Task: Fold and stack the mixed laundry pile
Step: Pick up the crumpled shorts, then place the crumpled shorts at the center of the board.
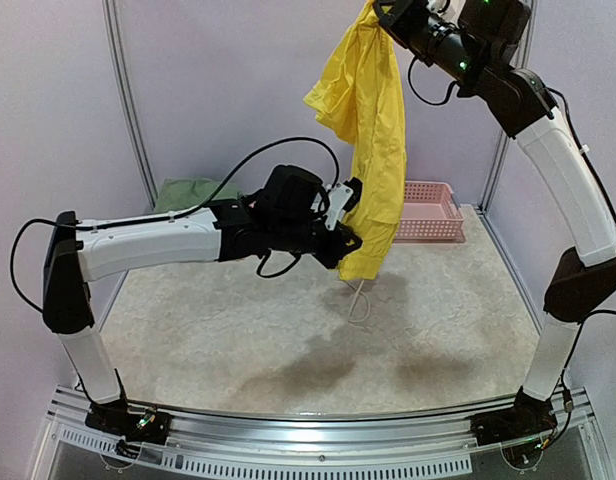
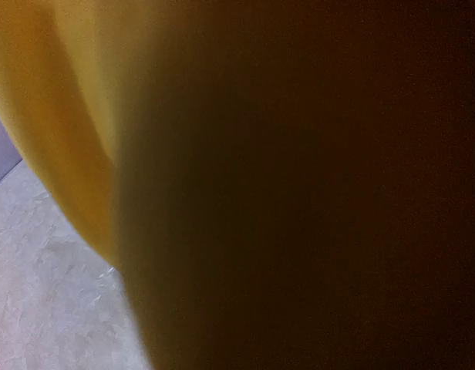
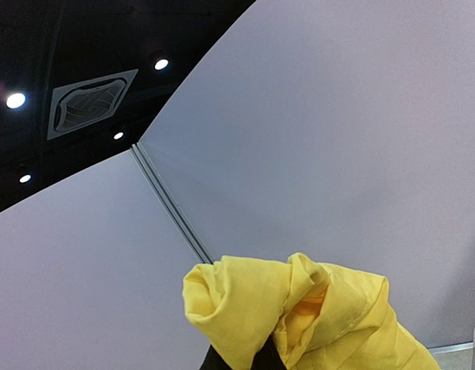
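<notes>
The bright yellow shorts hang full length in the air above the back of the table. High at the top, my right gripper is shut on their upper end; the right wrist view shows yellow cloth bunched over the dark fingertips. My left gripper reaches in from the left and is shut on the lower left edge of the shorts. In the left wrist view yellow cloth covers nearly everything and hides the fingers. An olive-green shirt lies folded at the back left.
A pink lattice basket stands at the back right behind the shorts. A white drawstring dangles from the shorts down to the mottled table top. Pale walls close the back and sides.
</notes>
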Motion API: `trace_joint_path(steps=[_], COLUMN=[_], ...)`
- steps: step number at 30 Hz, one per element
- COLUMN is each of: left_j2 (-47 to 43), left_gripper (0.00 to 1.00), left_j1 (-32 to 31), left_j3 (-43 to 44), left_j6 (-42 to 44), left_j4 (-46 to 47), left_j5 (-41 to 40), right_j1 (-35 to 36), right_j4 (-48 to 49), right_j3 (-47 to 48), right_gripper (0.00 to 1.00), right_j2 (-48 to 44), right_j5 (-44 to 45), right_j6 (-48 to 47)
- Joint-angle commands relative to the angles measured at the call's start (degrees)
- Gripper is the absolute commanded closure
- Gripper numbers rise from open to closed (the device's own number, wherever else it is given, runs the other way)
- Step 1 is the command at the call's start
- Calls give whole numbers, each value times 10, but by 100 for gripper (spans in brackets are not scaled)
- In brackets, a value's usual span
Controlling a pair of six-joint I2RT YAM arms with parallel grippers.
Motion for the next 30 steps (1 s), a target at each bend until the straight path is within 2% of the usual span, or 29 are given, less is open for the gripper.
trace_joint_path(steps=[1, 4, 7, 12, 16, 21, 22, 23, 24, 26, 27, 28, 30], left_j2=[-24, -48, -67, -90, -108, -115, -113, -108, -104, -100, -102, -108, -130], left_gripper=[100, 100, 100, 100, 100, 99, 94, 86, 75, 51, 43, 37, 22], left_j1=[0, 3, 8, 12, 10, -10, -13, -16, -19, -24, -25, -27, -27], left_j3=[-15, -25, -27, -46, -94, -148, -154, -158, -160, -160, -160, -160, -161], left_j6=[21, 45, 84, 161, 168, 144, 139, 135, 131, 124, 123, 122, 122], left_j4=[-48, -115, -202, -303, -339, -372, -378, -384, -391, -407, -413, -419, -430], left_j5=[-69, -130, -247, -399, -414, -310, -276, -239, -207, -162, -149, -141, -117], right_j1=[3, 3, 0, -37, -59, -66, -69, -78, -93, -126, -136, -145, -148], right_j4=[4, 10, 26, 33, -34, -168, -198, -222, -230, -234, -242, -253, -271], right_j3=[-9, -95, -214, -445, -646, -879, -905, -926, -943, -977, -986, -992, -995], right_gripper=[100, 100, 100, 100, 100, 98, 83, 75, 68, 45, 35, 29, 24], right_j2=[-41, -84, -140, -242, -338, -454, -477, -492, -512, -549, -563, -571, -582], right_j5=[33, 54, 76, 72, 86, 124, 138, 146, 139, 122, 115, 109, 101], right_j6=[-25, -38, -33, 41, 117, 197, 221, 251, 264, 266, 270, 281, 291])
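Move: Both grippers hold the hanging yellow shorts, to be laid on the bare table. The left one's landing spot is about 22 cm left of it, 4 back and 22 below; the right one's is roughly 24 cm right, 8 back and 62 below that gripper. The empty pink basket stands some 30 cm ahead and 22 right of the left gripper; the folded stack is 30 ahead and 40 left of it. Swing the left gripper about 15 cm left with the shorts' lower end, then sink it some 10 cm while easing back, rolling until its fingers point down. Meanwhile sweep the right gripper down fast, about 45 cm, and out to the right and a little back, tipping the fingers down. Open both near the end, so that the right fingers let go while the left stay around the cloth. ##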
